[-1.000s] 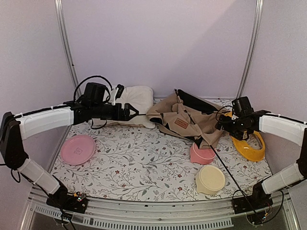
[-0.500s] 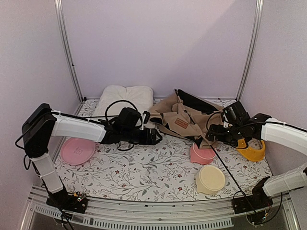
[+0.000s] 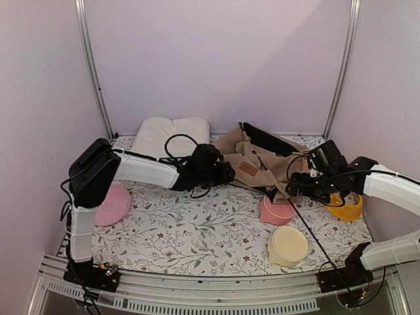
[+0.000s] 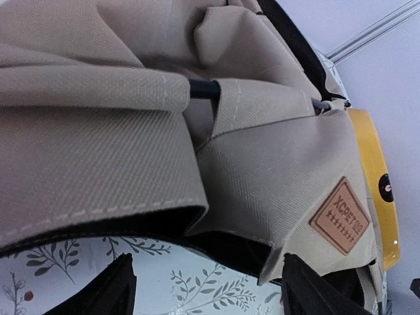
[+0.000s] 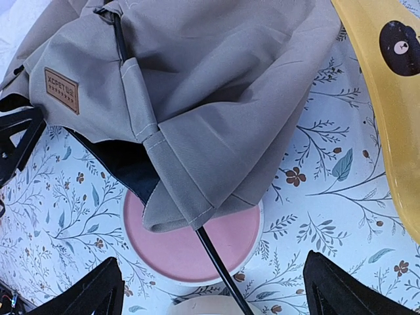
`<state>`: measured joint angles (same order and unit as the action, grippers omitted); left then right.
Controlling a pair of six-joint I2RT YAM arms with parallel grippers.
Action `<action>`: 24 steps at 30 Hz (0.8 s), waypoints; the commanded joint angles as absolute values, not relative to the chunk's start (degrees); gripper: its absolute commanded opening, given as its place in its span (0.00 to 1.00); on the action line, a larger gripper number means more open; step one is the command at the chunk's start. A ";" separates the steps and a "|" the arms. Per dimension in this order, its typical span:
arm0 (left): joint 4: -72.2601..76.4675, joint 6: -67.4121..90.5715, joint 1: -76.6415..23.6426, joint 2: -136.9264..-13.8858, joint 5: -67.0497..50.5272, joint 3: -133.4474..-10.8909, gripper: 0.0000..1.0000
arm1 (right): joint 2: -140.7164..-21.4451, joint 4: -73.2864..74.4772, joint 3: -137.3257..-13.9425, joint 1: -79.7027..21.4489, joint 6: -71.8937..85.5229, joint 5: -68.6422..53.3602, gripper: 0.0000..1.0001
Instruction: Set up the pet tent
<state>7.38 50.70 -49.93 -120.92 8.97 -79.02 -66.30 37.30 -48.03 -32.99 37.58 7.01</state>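
Observation:
The pet tent (image 3: 256, 161) lies collapsed at the back middle of the table, tan fabric with a brown label (image 3: 248, 169). A thin black pole (image 3: 318, 243) runs out of its front corner toward the near right. My left gripper (image 3: 228, 174) is at the tent's left edge. In the left wrist view it (image 4: 210, 292) stands open just below the fabric hem (image 4: 197, 216), near the label (image 4: 340, 215), with nothing between its fingers. My right gripper (image 3: 292, 187) is at the tent's right front corner. It (image 5: 213, 295) is open above the pole (image 5: 216, 262), apart from the fabric (image 5: 210, 118).
A pink bowl (image 3: 277, 211) sits under the tent's front corner, with a cream bowl (image 3: 287, 245) nearer. A yellow piece (image 3: 344, 207) lies at the right, a pink plate (image 3: 111, 205) at the left. A white cushion (image 3: 172, 134) rests at the back left.
My left arm swung right from the cushion to the tent's left edge, its jaws narrowing a little. My right gripper moved slightly left and more to the front, toward the tent's corner.

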 commanded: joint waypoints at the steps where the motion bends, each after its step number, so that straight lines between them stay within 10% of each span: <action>1: 1.99 53.18 -50.87 -123.30 14.84 -82.67 0.74 | -64.16 39.27 -49.30 -33.31 38.06 8.51 0.97; 10: 3.43 53.02 -51.05 -127.81 11.96 -86.62 0.58 | -64.16 39.27 -49.79 -33.32 37.62 8.78 0.97; 20: 3.59 49.40 -50.13 -124.34 13.01 -84.11 0.04 | -65.06 38.52 -50.05 -33.32 37.12 8.68 0.97; 24: 3.29 45.84 -48.59 -119.46 14.08 -81.14 0.00 | -65.72 37.59 -50.23 -33.35 36.29 7.54 0.97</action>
<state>3.88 50.35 -49.98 -126.13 11.88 -83.83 -64.90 38.94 -48.38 -32.99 37.43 7.94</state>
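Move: The tent's front edge lies just below the open left fingers, about 1 cm ahead and 3 cm down. The brown label sits some 5 cm to the left hand's right and 2 cm farther out than the hand; the pink bowl is roughly 13 cm right and 8 cm back. From the right hand, that edge is about 19 cm left, 5 cm ahead and 8 cm below. Left hand sinks about 3 cm and edges forward onto the tent's front edge, its fingers closing fully there. ##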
